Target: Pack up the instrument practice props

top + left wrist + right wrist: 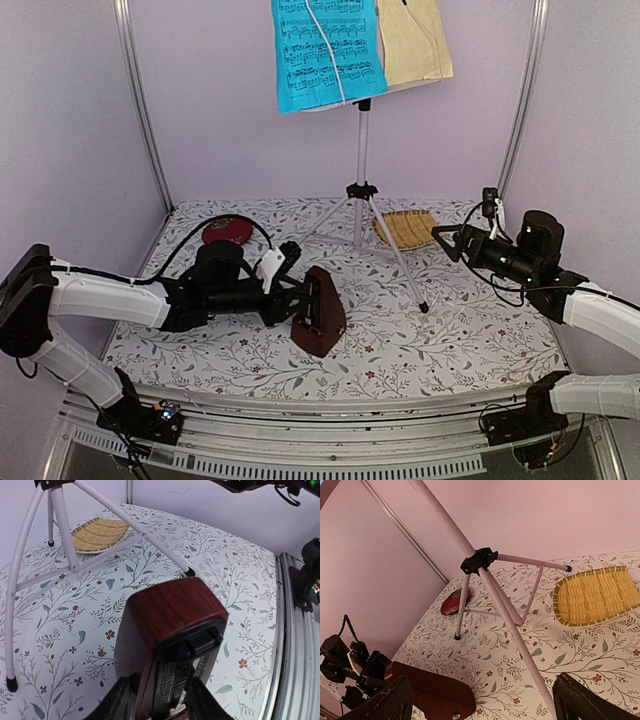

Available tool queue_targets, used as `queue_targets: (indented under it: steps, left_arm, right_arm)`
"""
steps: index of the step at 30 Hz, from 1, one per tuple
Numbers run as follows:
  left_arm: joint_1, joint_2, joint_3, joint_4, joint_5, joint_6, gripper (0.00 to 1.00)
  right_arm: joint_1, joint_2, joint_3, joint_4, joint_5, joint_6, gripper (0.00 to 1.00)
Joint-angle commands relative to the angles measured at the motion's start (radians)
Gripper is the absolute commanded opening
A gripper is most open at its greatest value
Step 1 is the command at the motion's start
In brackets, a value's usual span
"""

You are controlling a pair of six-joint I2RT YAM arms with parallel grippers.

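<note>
The dark red-brown metronome [322, 312] stands upright on the floral table at front centre, its open front towards my left gripper [290, 295]. In the left wrist view the metronome [175, 610] fills the gap of the left gripper [161, 682], whose fingers are partly open at its open front. The silver tripod music stand [361, 150] rises behind it, with a blue music sheet [328, 50] and a pale-yellow music sheet [412, 40] on its desk. My right gripper [445, 240] hangs open by the stand's right leg, holding nothing. The right wrist view shows the right gripper [480, 700], the stand's hub [480, 560] and the metronome [435, 695].
A yellow wicker tray [405, 228] lies at the back right, behind the stand's right leg. A red round plate [228, 231] lies at the back left. The stand's three legs [30, 555] spread across the middle of the table. Frame posts stand at both back corners.
</note>
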Motion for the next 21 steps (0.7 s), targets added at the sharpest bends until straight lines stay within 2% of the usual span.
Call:
queue_targets:
  steps: [1, 7, 11, 15, 21]
  left_arm:
    - [0.005, -0.020, -0.015, 0.031, 0.022, -0.012, 0.46]
    - [0.007, -0.085, -0.058, 0.074, -0.004, -0.090, 0.73]
    - [0.028, -0.146, -0.120, 0.116, 0.015, -0.217, 0.83]
    - [0.049, -0.166, -0.207, 0.180, 0.039, -0.352, 0.86]
    - [0.099, -0.126, -0.284, 0.244, 0.092, -0.505, 0.85]
  right_arm:
    - [-0.003, 0.002, -0.007, 0.024, -0.011, 0.006, 0.99]
    - [-0.001, -0.020, -0.008, 0.040, -0.047, 0.008, 0.99]
    - [-0.001, -0.029, -0.029, 0.071, -0.095, 0.046, 0.99]
    - [0.034, 0.041, -0.029, 0.084, -0.171, 0.101, 0.94]
    - [0.238, 0.170, -0.011, 0.082, -0.066, 0.121, 0.95]
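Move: The metronome's middle is about 4 cm to the right of my left hand, 1 cm ahead and some 3 cm lower. The music stand's near-left foot is roughly 19 cm ahead of that hand and 10 cm to its left, down on the table. From my right hand the metronome is about 24 cm left, 5 cm back and 13 cm lower. The stand's near-right foot is 23 cm below that hand, just 2 cm ahead and 1 cm left. I open my half-shut left fingers wide and back them off the metronome's face, about 5 cm to my left and slightly back. That hand rises some 2 cm, then dips just below its starting height as the wrist tips down and turns counter-clockwise. Then I swing my wide-open right hand some 5 cm left towards the metronome, also sinking and drawing back, turning about 10 degrees counter-clockwise. ##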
